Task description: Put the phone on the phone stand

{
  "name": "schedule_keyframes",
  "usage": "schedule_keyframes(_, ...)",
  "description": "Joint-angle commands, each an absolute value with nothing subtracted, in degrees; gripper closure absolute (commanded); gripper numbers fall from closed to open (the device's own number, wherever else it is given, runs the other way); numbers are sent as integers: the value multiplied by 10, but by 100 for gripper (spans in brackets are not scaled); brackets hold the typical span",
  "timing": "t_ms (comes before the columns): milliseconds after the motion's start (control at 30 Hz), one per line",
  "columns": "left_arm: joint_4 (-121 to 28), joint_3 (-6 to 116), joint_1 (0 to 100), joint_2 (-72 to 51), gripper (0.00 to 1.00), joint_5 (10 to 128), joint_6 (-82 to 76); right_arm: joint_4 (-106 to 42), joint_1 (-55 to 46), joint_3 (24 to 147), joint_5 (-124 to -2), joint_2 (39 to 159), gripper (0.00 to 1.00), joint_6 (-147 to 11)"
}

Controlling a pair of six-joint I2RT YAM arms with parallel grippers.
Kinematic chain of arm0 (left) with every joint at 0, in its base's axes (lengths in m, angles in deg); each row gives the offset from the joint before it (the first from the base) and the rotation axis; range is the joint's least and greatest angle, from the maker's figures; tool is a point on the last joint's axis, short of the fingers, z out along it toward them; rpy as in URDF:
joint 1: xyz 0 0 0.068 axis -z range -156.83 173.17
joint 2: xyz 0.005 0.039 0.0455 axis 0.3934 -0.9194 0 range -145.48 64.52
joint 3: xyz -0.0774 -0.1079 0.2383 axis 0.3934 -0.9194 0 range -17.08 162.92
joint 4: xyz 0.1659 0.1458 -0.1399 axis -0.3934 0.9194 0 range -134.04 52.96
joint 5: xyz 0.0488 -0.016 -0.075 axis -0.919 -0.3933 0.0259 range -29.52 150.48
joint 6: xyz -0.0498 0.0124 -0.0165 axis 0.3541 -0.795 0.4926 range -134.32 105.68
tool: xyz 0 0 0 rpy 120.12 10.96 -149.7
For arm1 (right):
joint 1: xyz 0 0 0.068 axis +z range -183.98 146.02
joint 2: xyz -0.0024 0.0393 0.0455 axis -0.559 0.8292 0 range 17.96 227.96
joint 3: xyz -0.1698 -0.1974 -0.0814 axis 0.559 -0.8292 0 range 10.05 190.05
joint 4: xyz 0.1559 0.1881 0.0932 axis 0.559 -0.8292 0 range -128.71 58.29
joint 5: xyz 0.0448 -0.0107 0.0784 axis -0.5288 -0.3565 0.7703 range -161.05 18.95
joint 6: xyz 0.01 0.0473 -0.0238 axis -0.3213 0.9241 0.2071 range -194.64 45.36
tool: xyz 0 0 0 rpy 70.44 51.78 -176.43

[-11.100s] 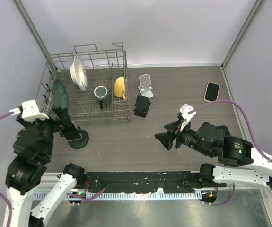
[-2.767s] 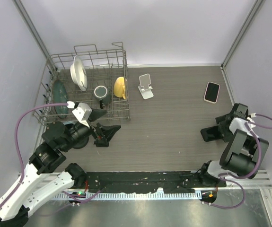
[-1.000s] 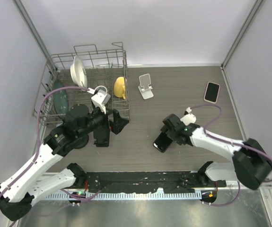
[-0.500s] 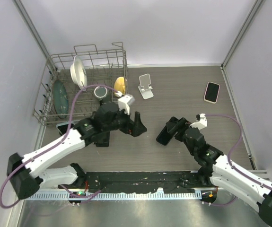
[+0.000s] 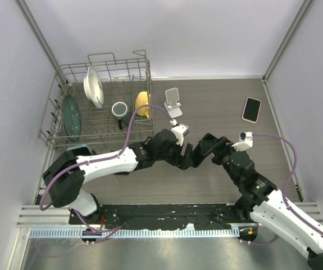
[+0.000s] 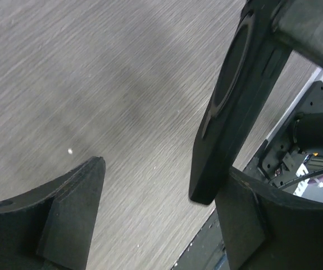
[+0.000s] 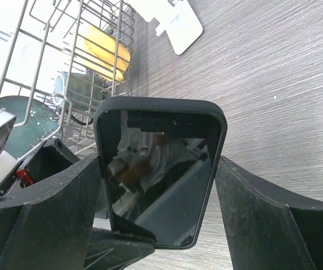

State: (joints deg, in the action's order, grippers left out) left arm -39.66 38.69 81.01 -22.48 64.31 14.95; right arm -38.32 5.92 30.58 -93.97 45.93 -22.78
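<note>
The phone is black with a dark glossy screen. It hangs above the table with my right gripper shut on its two long sides. From above it shows near the table's middle. My left gripper stands open around the phone's lower end, which is edge-on and close to the right finger; a wide gap separates it from the left finger. From above the left gripper meets the right one. The white phone stand stands empty beside the rack, and its base shows in the right wrist view.
A wire dish rack at the back left holds plates, a mug and a yellow piece. A second phone in a light case lies flat at the far right. Walls close the table on three sides.
The left arm has swung right from the rack to the table's middle, and its jaws have narrowed a little. The right gripper has carried the phone down and slightly back to meet it.
</note>
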Motion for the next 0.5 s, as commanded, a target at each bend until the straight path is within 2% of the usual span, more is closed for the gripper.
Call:
schedule_keyframes(0, -484, 428, 817, -240, 28, 642, 147, -364, 60, 350, -911, 449, 99, -222)
schedule_keyframes(167, -519, 429, 817, -249, 47, 650, 159, -372, 59, 356, -888, 436, 99, -226)
schedule_keyframes(267, -520, 438, 818, -258, 63, 669, 161, -377, 59, 366, -878, 434, 99, -232)
schedule_keyframes(300, -516, 442, 817, -260, 73, 674, 160, -378, 60, 373, -875, 435, 99, -237)
schedule_keyframes(333, -512, 444, 817, -261, 78, 681, 159, -377, 60, 376, -866, 440, 99, -241)
schedule_keyframes(367, -510, 446, 817, -258, 89, 685, 158, -375, 60, 380, -859, 444, 99, -245)
schedule_keyframes(400, -510, 444, 817, -251, 92, 688, 156, -375, 59, 390, -849, 449, 95, -266)
schedule_keyframes(433, -507, 442, 817, -244, 94, 688, 149, -375, 60, 396, -835, 455, 82, -285)
schedule_keyframes(467, -505, 433, 817, -223, 100, 685, 148, -377, 60, 403, -797, 470, 47, -308)
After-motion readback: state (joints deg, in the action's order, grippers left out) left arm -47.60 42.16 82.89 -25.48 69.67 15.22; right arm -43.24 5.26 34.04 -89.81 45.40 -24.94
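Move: My right hand already holds the phone by its long sides, with its middle right at those fingertips. From my open left hand the phone's middle lies about 7 cm to the right, 2 cm ahead and 4 cm higher. From my right hand the white phone stand is roughly 28 cm ahead, 14 cm left and 12 cm below. The yellow mug in the rack is level with the stand, about 15 cm to its left. I slide my left hand about 4 cm to the right and some 3 cm up to the phone's lower end, rolling the wrist around 10 degrees, and close the wide-open fingers until they pinch the phone across its thickness, screen and back. My right hand keeps its grip and stays almost in place, easing only about 1 cm back and up. ##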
